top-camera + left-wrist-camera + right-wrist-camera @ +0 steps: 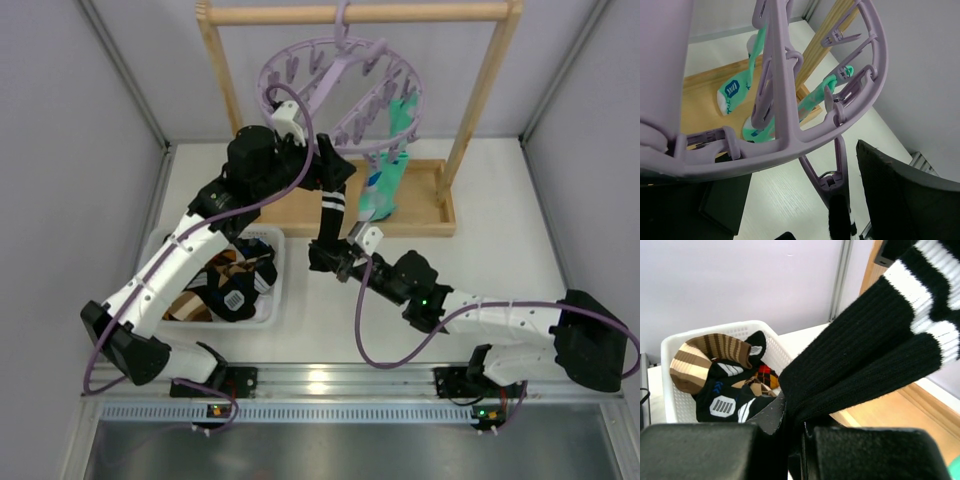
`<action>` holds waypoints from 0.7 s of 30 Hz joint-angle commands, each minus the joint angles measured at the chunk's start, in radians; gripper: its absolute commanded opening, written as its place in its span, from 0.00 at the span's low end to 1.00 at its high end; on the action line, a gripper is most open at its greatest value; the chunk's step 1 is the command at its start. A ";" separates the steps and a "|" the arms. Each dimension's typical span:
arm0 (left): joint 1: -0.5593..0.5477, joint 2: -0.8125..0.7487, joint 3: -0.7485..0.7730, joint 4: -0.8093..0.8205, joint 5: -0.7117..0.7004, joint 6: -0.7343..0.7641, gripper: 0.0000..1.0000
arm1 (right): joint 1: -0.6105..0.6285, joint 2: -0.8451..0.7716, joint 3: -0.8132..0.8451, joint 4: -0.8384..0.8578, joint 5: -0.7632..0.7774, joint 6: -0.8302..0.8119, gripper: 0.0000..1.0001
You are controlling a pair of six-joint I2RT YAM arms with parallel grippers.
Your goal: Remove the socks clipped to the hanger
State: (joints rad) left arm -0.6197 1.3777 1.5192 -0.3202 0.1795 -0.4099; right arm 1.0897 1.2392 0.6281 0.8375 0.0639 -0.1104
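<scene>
The lavender hanger (340, 85) hangs by its hook from the wooden rack. Mint-teal socks (393, 165) are clipped at its right side and also show in the left wrist view (735, 90). A black sock with white stripes (333, 208) hangs from a peg at the near rim. My left gripper (336, 172) is open, with its fingers (900, 195) on either side of that peg (837, 177); the hanger ring (790, 145) crosses just above. My right gripper (331, 262) is shut on the lower end of the black sock (865, 350).
A white basket (275, 290) at the left holds several loose socks, brown striped, black and argyle; it also shows in the right wrist view (675, 405). The wooden rack's base board (420, 205) and uprights (480, 100) stand behind the hanger.
</scene>
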 commanded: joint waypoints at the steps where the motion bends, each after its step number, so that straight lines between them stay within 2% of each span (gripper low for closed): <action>1: 0.005 0.006 -0.001 0.145 0.037 -0.015 0.84 | -0.004 -0.026 -0.010 0.025 -0.098 0.011 0.00; 4: 0.005 0.006 -0.008 0.167 0.029 -0.018 0.81 | -0.004 -0.015 -0.005 0.017 -0.111 0.008 0.00; 11: 0.003 0.009 -0.007 0.167 -0.021 -0.010 0.64 | -0.002 0.012 -0.005 0.021 -0.118 0.006 0.00; 16: 0.005 0.014 -0.007 0.167 -0.032 -0.009 0.41 | -0.004 0.025 -0.004 0.029 -0.119 0.008 0.00; 19: 0.005 0.018 -0.001 0.167 -0.041 -0.006 0.22 | -0.004 0.025 -0.007 0.029 -0.115 0.008 0.00; 21: 0.005 0.021 0.001 0.167 -0.046 -0.004 0.15 | -0.002 0.025 -0.016 0.032 -0.110 0.008 0.00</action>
State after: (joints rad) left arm -0.6193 1.3861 1.5120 -0.2516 0.1478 -0.4305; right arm 1.0843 1.2560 0.6247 0.8352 -0.0101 -0.1104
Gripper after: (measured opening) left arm 0.292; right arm 0.025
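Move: The clip holding the black striped sock sits almost between my open left fingers, about 1 cm ahead and 1 cm to the right. From that hand, the green socks hang some 10 cm ahead and 12 cm to the right. My right hand already grips the sock's other end; from it the clip is roughly 12 cm ahead, 1 cm right and 10 cm up, and the sock basket about 27 cm left, 5 cm ahead and 25 cm below. I close my left fingers from nearly wide open down to a pinch on the clip's two legs, easing that hand only about 1 cm forward and up as they shut. My right hand keeps its grip on the striped sock and draws it slightly back, left and down, away from the clip, by about 1.5 cm. ##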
